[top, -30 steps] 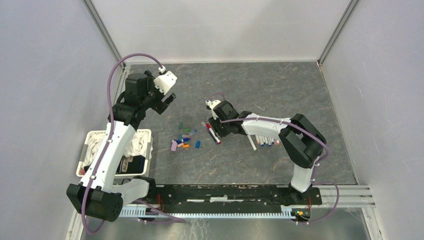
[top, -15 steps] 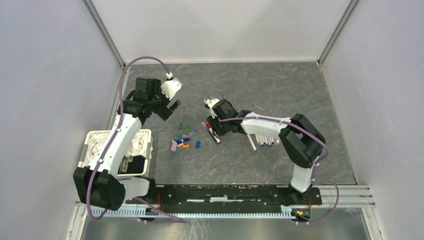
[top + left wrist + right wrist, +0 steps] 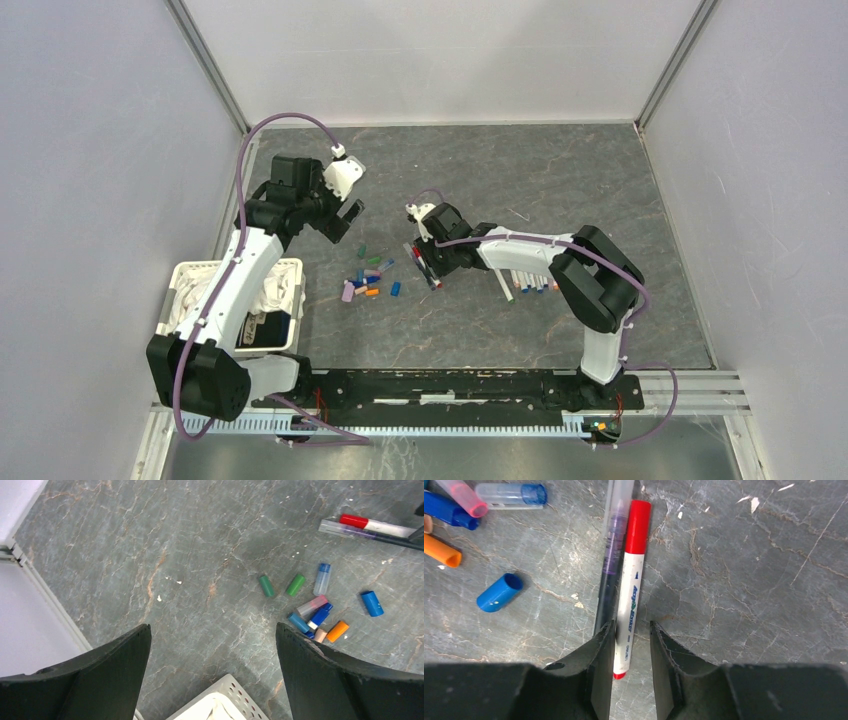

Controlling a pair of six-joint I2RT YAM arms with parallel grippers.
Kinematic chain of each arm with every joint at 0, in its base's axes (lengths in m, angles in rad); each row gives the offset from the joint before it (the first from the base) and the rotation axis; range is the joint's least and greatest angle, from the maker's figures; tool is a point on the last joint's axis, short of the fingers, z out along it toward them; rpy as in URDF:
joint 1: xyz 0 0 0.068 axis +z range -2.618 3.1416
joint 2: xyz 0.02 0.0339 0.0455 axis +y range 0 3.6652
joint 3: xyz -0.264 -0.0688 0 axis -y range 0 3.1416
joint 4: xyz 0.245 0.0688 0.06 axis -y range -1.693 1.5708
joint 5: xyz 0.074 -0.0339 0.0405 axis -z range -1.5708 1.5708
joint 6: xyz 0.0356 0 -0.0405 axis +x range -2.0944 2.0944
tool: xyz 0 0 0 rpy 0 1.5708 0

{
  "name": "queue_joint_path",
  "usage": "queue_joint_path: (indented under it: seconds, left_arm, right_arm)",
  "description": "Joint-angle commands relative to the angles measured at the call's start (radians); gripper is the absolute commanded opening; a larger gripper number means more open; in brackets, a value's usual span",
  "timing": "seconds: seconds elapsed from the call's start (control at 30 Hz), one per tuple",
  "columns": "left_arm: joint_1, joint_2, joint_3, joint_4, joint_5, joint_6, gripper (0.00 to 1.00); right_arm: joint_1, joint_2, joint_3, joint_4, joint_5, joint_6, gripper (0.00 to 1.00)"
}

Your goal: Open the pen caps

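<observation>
A red-capped white pen (image 3: 630, 595) lies on the table beside a dark-barrelled pen (image 3: 610, 565) with a clear cap. My right gripper (image 3: 632, 623) is low over them, jaws narrowly open astride the white barrel's rear end. The left finger touches the barrel and the right finger stands apart. Both pens show in the top view (image 3: 421, 266) under the right gripper (image 3: 428, 258). Several loose caps (image 3: 368, 280) lie in a cluster, among them a blue cap (image 3: 499, 592), an orange cap (image 3: 337, 630) and a green cap (image 3: 266, 586). My left gripper (image 3: 213, 645) is wide open and empty, above the table left of the caps (image 3: 349, 214).
A white perforated basket (image 3: 181, 271) with cloth inside stands at the table's left edge; its corner shows below the left fingers (image 3: 227, 695). A row of several uncapped white pens (image 3: 530, 282) lies under the right forearm. Grey walls close in the left, right and back.
My left gripper has swung right and down, closer to the cap cluster, with jaws still open. My right gripper has shifted only slightly over the two pens.
</observation>
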Motion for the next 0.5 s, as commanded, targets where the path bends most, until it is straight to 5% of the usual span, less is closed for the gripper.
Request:
queue_joint_path:
  seconds: [0.0,0.3,0.47]
  left_arm:
    - [0.003,0.005,0.007,-0.031,0.079,-0.023,0.98]
    - [-0.001,0.025,-0.009,-0.076,0.216,-0.005,0.98]
    - [-0.041,0.004,-0.045,-0.090,0.339,0.041,1.00]
  right_arm:
    - [0.006,0.027,-0.005,0.031,0.036,0.002,0.34]
    - [0.003,0.019,-0.063,0.053,0.095,0.000,0.29]
    - [-0.021,-0.062,-0.077,0.058,0.036,-0.007,0.02]
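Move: The red-capped marker's middle is about 2 cm ahead of the right hand, 1 cm to its left and 1 cm below, its rear body under the half-open fingers. The purple pen lies right beside the marker, about 2 cm farther left; a loose blue cap is some 8 cm left and 2 cm back of the hand, and an uncapped white marker 14 cm right and 2 cm back. From the left hand, the red-capped marker is roughly 17 cm right, 3 cm back and 19 cm below. The right fingers pinch the red-capped marker's white body behind its middle, closing from about a third open to nearly shut as the hand sinks under 1 cm and eases about 1 cm forward and slightly right, away from the purple pen. Wide open, the left hand swings right and back towards the marker, about 5 cm in all with some sinking, its fingers tipping down and turning slightly clockwise. ##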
